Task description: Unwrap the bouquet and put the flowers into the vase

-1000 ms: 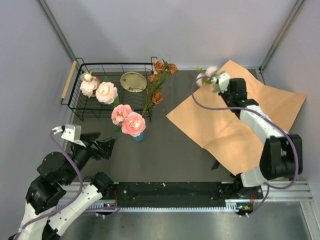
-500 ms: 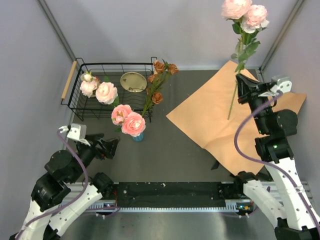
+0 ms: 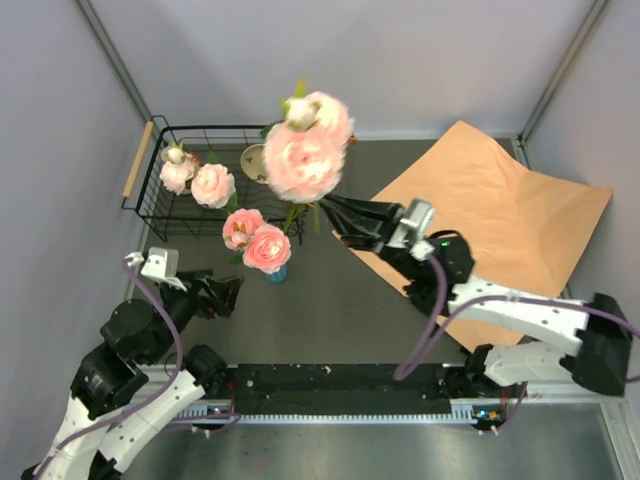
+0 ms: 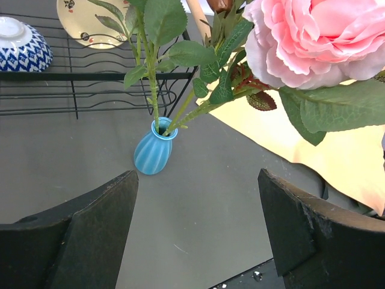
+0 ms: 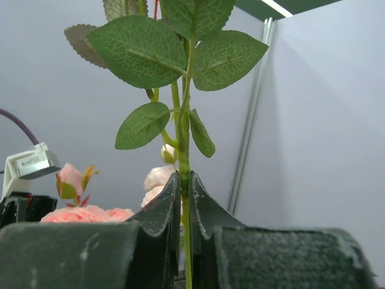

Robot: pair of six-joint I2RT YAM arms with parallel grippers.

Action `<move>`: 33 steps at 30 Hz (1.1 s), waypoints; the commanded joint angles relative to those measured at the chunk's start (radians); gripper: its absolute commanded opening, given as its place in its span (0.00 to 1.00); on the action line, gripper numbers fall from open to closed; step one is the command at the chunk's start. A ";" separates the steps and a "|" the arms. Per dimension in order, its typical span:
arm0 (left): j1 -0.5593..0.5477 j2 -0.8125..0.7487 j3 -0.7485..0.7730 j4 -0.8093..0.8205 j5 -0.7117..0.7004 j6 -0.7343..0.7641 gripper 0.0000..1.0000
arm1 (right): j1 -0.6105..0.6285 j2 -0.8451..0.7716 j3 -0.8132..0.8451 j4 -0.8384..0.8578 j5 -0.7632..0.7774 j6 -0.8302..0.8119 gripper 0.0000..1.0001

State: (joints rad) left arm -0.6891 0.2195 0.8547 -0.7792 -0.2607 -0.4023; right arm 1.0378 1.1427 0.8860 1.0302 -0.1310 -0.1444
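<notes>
The teal vase (image 3: 277, 272) (image 4: 153, 153) stands left of centre and holds pink flowers (image 3: 256, 240) on green stems. My right gripper (image 3: 335, 216) (image 5: 184, 178) is shut on the green stem (image 5: 183, 150) of another pink flower (image 3: 303, 150) (image 4: 313, 36). It holds this bloom high, above and just right of the vase. The bouquet's orange-tan paper (image 3: 500, 215) lies spread flat at the right. My left gripper (image 3: 228, 292) (image 4: 197, 180) is open near the table's front, left of the vase, with nothing between its fingers.
A black wire basket (image 3: 160, 215) stands at the back left. It holds pink flowers (image 3: 196, 180), a cream plate (image 3: 258, 165) (image 4: 90, 24) and a blue-and-white bowl (image 4: 18, 45). Grey walls close in the table on both sides.
My right arm has swung left from over the paper, carrying the pink flower to above the vase area. The left arm has barely moved and stays open.
</notes>
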 commanded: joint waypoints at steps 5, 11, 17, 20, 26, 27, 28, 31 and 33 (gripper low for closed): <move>-0.003 -0.019 -0.013 0.023 -0.025 -0.036 0.86 | 0.100 0.370 0.163 0.580 0.128 -0.118 0.00; -0.001 -0.020 -0.009 0.014 -0.026 -0.041 0.86 | 0.103 0.459 0.214 0.579 0.179 -0.092 0.00; -0.001 -0.008 -0.014 0.027 -0.009 -0.043 0.86 | 0.105 0.526 0.267 0.580 0.226 -0.052 0.00; -0.001 -0.011 -0.016 0.031 -0.003 -0.047 0.86 | 0.105 0.565 0.304 0.579 0.255 -0.041 0.00; -0.001 -0.022 -0.008 0.021 -0.011 -0.046 0.86 | 0.103 0.606 0.321 0.579 0.272 -0.014 0.00; -0.003 -0.025 -0.009 0.021 -0.011 -0.046 0.86 | 0.105 0.606 0.320 0.579 0.278 -0.011 0.00; -0.003 -0.026 -0.011 0.021 -0.011 -0.044 0.86 | 0.103 0.609 0.317 0.579 0.283 -0.008 0.00; -0.001 -0.028 -0.016 0.020 -0.011 -0.047 0.86 | 0.103 0.617 0.312 0.579 0.292 0.005 0.00; -0.001 -0.028 -0.016 0.023 -0.006 -0.047 0.86 | 0.105 0.624 0.311 0.579 0.303 0.020 0.00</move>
State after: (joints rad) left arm -0.6891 0.2028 0.8478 -0.7845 -0.2741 -0.4438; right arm 1.1305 1.7618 1.1618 1.2930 0.1402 -0.1707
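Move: The right hand holds the pink peony stem high up; the blue vase it is bound for stands about 10 cm ahead, 12 cm to the left and some 42 cm below. The two nearer pink blooms already in the vase are about 8 cm ahead, 13 cm left and 20 cm lower; the orange roses lean out 26 cm straight ahead, 25 cm lower. From the idle left hand the vase is some 12 cm ahead, 4 cm right and 22 cm below. The right hand keeps its shut grip on the peony stem and swings it left towards the blue vase, about 13 cm in all, sinking some 8 cm and reaching forward about as far, with most of the leftward travel and a first drop coming early. It then rises by 2 to 3 cm while still edging forward, and eases left, forward and down again, the wrist tipping forward and turning slightly clockwise, roughly 10 degrees altogether, to bring the hand nearly over the vase. ##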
